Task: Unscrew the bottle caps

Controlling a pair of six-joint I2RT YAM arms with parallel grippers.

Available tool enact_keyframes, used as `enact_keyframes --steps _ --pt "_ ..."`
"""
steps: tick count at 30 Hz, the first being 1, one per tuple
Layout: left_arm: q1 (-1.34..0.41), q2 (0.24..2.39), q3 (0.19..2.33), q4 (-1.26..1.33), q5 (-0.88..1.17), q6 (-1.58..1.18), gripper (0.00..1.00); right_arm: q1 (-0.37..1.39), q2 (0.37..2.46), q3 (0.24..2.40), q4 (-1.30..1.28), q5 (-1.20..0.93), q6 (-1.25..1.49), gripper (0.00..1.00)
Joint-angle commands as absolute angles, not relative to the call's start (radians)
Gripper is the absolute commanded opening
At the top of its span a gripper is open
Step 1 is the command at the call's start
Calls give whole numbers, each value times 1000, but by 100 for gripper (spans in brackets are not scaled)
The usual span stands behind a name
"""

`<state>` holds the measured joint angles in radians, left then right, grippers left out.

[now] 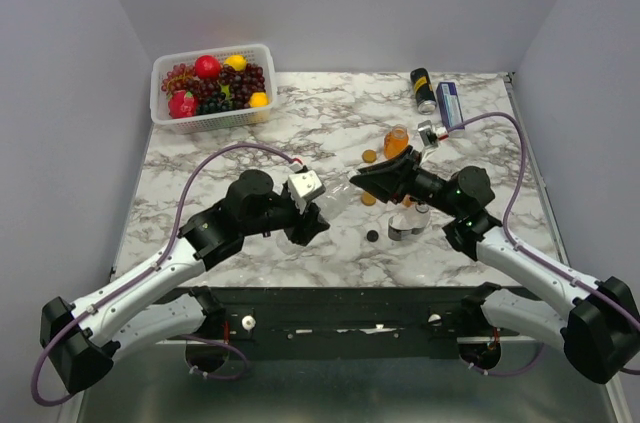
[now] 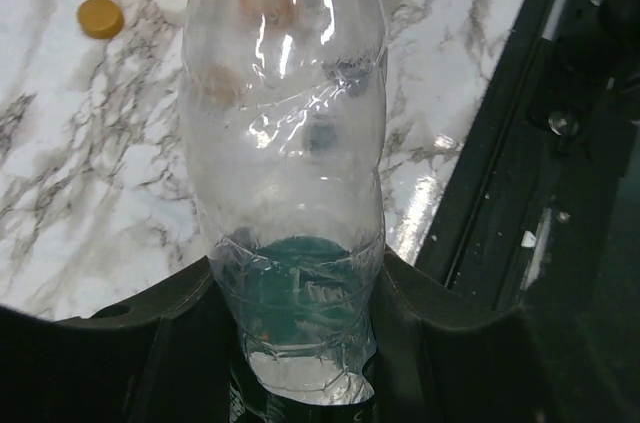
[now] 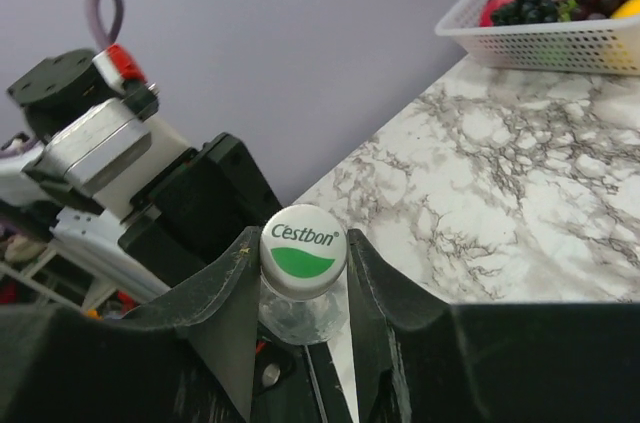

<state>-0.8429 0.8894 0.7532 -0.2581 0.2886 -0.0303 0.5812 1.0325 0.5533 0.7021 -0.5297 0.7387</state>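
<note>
A clear bottle hangs lying on its side over the table's middle. My left gripper is shut on its lower body. Its cap is white with a green logo. My right gripper is shut on that cap, one finger on each side, and meets the bottle's neck from the right. An open orange-juice bottle stands behind. Two orange caps and a dark cap lie loose on the marble. Another clear bottle sits under my right arm, partly hidden.
A white basket of fruit stands at the back left. A black can and a blue box lie at the back right. The table's dark front rail runs in front of the held bottle.
</note>
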Motion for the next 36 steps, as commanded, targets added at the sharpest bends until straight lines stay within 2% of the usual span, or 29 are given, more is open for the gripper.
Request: enact_keyframes --steps 1,8,17,20,21,23,24,26,27,30,36 --pt "-798 858 756 -158 700 -35 35 566 1017 515 799 -819 640 9" --pt "-747 887 761 -106 952 -83 35 566 971 509 749 -962 514 9" --pt "-721 931 772 -83 1074 -129 35 566 870 545 477 -974 310 11" --pt "-719 934 769 -87 1037 -126 35 566 847 546 451 -937 313 18" --pt "-721 931 770 -95 1013 -120 35 566 841 548 448 -924 319 25" --pt "-721 931 778 -139 912 -101 36 566 821 548 443 -875 344 34" --pt "-721 933 782 -150 875 -86 36 566 810 546 443 -853 351 48" --pt "-721 930 787 -175 794 -77 36 566 789 540 439 -800 367 54" --pt "-721 922 787 -176 773 -74 36 566 767 537 433 -779 371 63" --pt "-719 907 779 -179 690 -72 36 566 736 535 398 -733 377 71" --pt "-721 881 773 -183 578 -69 36 566 703 564 296 -690 374 76"
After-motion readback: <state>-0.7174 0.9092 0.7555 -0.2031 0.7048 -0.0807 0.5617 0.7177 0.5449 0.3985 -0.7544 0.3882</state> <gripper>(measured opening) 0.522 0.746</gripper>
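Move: The white cap is already between the right fingers, at that hand's point; from the left hand, which grips the bottle near its base, the cap lies about 9 cm ahead, 8 cm to the right and some 7 cm higher. About 26 cm below the right hand, on the table, are a brown cap level with it and 5 cm to its right, a black cap some 9 cm back and 5 cm right, and a clear bottle 7 cm back and 13 cm right. The bottle's white cap, still pinched by the right fingers, is twisted against the bottle in the left hand: both hands swing back about 7 cm while turning some 30 degrees in opposing senses, counter-clockwise for the cap seen from its top. Then the right fingers open and let go, easing about 1 cm right, while the left hand starts turning back and returns forward nearly 4 cm. ##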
